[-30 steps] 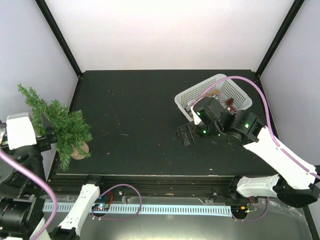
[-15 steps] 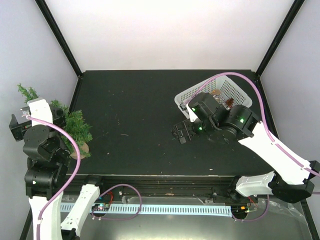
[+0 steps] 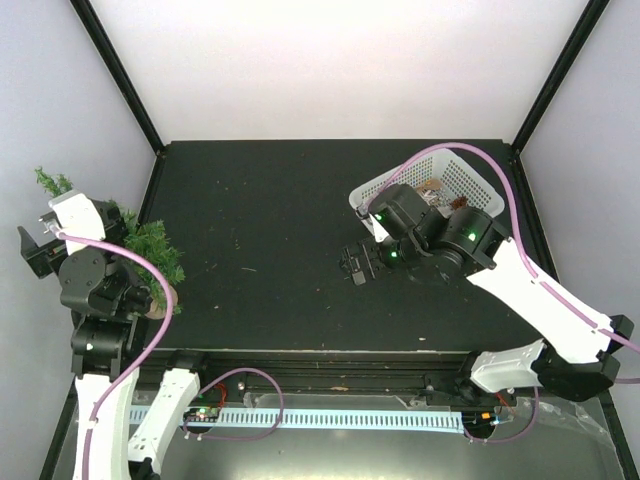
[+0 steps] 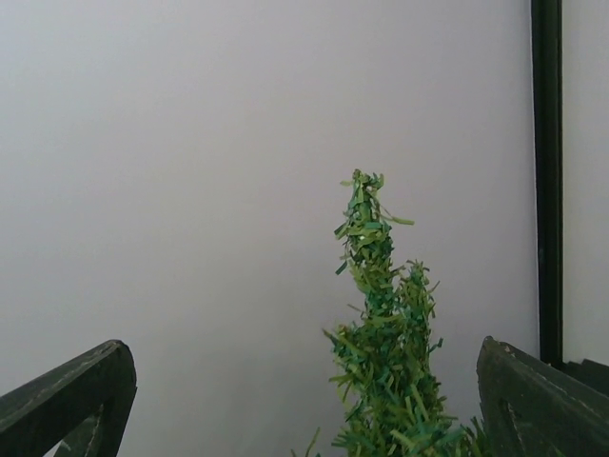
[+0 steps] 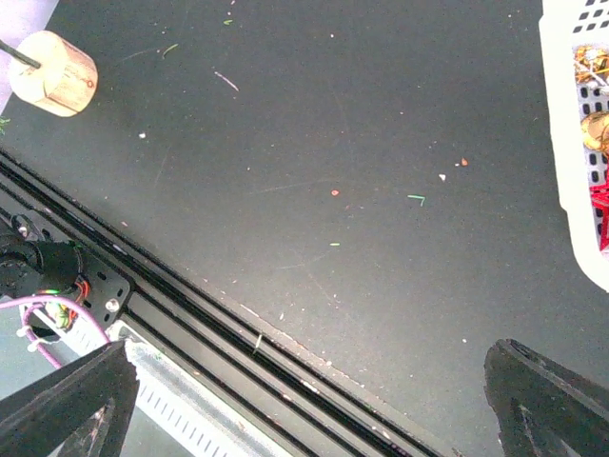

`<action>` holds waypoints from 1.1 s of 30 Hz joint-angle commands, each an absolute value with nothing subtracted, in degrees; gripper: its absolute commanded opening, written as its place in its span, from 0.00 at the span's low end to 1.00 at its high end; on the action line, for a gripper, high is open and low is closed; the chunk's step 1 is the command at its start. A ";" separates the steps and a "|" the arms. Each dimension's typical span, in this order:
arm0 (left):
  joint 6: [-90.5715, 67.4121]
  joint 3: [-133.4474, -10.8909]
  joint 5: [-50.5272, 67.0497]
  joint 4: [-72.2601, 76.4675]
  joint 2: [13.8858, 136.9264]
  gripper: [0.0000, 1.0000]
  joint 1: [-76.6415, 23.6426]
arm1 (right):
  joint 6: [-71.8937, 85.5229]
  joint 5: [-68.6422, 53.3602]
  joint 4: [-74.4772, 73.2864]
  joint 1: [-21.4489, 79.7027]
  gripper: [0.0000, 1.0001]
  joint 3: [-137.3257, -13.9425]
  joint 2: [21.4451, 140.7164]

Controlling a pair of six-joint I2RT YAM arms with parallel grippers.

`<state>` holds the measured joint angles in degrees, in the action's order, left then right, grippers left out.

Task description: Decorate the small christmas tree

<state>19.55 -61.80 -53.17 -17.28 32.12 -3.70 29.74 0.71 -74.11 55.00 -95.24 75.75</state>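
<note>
The small christmas tree (image 3: 150, 252) stands at the table's left edge, leaning out past it, with its wooden disc base (image 3: 166, 298) half hidden by my left arm. My left gripper (image 3: 32, 248) hangs beside the tree's upper part, off the table. It is open, and the tree tip (image 4: 373, 286) rises between its fingers (image 4: 71, 395) without touching them. My right gripper (image 3: 355, 264) hovers open over the middle of the table, left of the white basket (image 3: 385, 188), with nothing in it. The right wrist view shows the base (image 5: 57, 59) far off.
The white basket's wall (image 5: 569, 143) holds gold ornaments (image 5: 595, 69) and something red (image 5: 599, 205). A black frame post (image 4: 546, 171) stands right of the tree tip. The table's front rail (image 5: 190, 314) crosses the lower left of the right wrist view.
My left arm has moved sideways and slightly down beside the tree, and its wrist now sits by the upper branches. My right gripper has drifted left, away from the basket. Both stay open.
</note>
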 commanded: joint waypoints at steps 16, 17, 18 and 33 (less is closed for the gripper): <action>15.10 -60.26 -52.21 -2.31 43.88 0.88 3.46 | 30.07 -1.27 -74.10 57.21 1.00 -100.92 82.33; 14.70 -60.24 -51.90 -2.26 44.28 0.85 3.97 | 30.14 -1.19 -74.09 57.22 1.00 -100.45 82.08; 14.37 -60.17 -51.22 -2.22 44.64 0.80 4.55 | 30.31 -1.13 -74.04 57.21 1.00 -100.05 81.82; 3.86 -71.93 -35.29 -21.36 49.87 0.02 10.61 | 32.78 0.26 -72.12 57.22 1.00 -92.21 77.28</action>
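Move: The christmas tree's top stands about 9 cm ahead of the open left hand and 4 cm to its left, roughly level with it. A side shoot rises close by, some 11 cm ahead, 4 cm left and 3 cm below the hand. The tree's wooden foot is about 40 cm below, some 8 cm ahead and 6 cm right. From the right hand, the treetop lies about 50 cm left, 8 cm ahead and 15 cm higher. Left hand reaches about 9 cm forward and left, pinching the treetop; right drifts left, then down and back. ##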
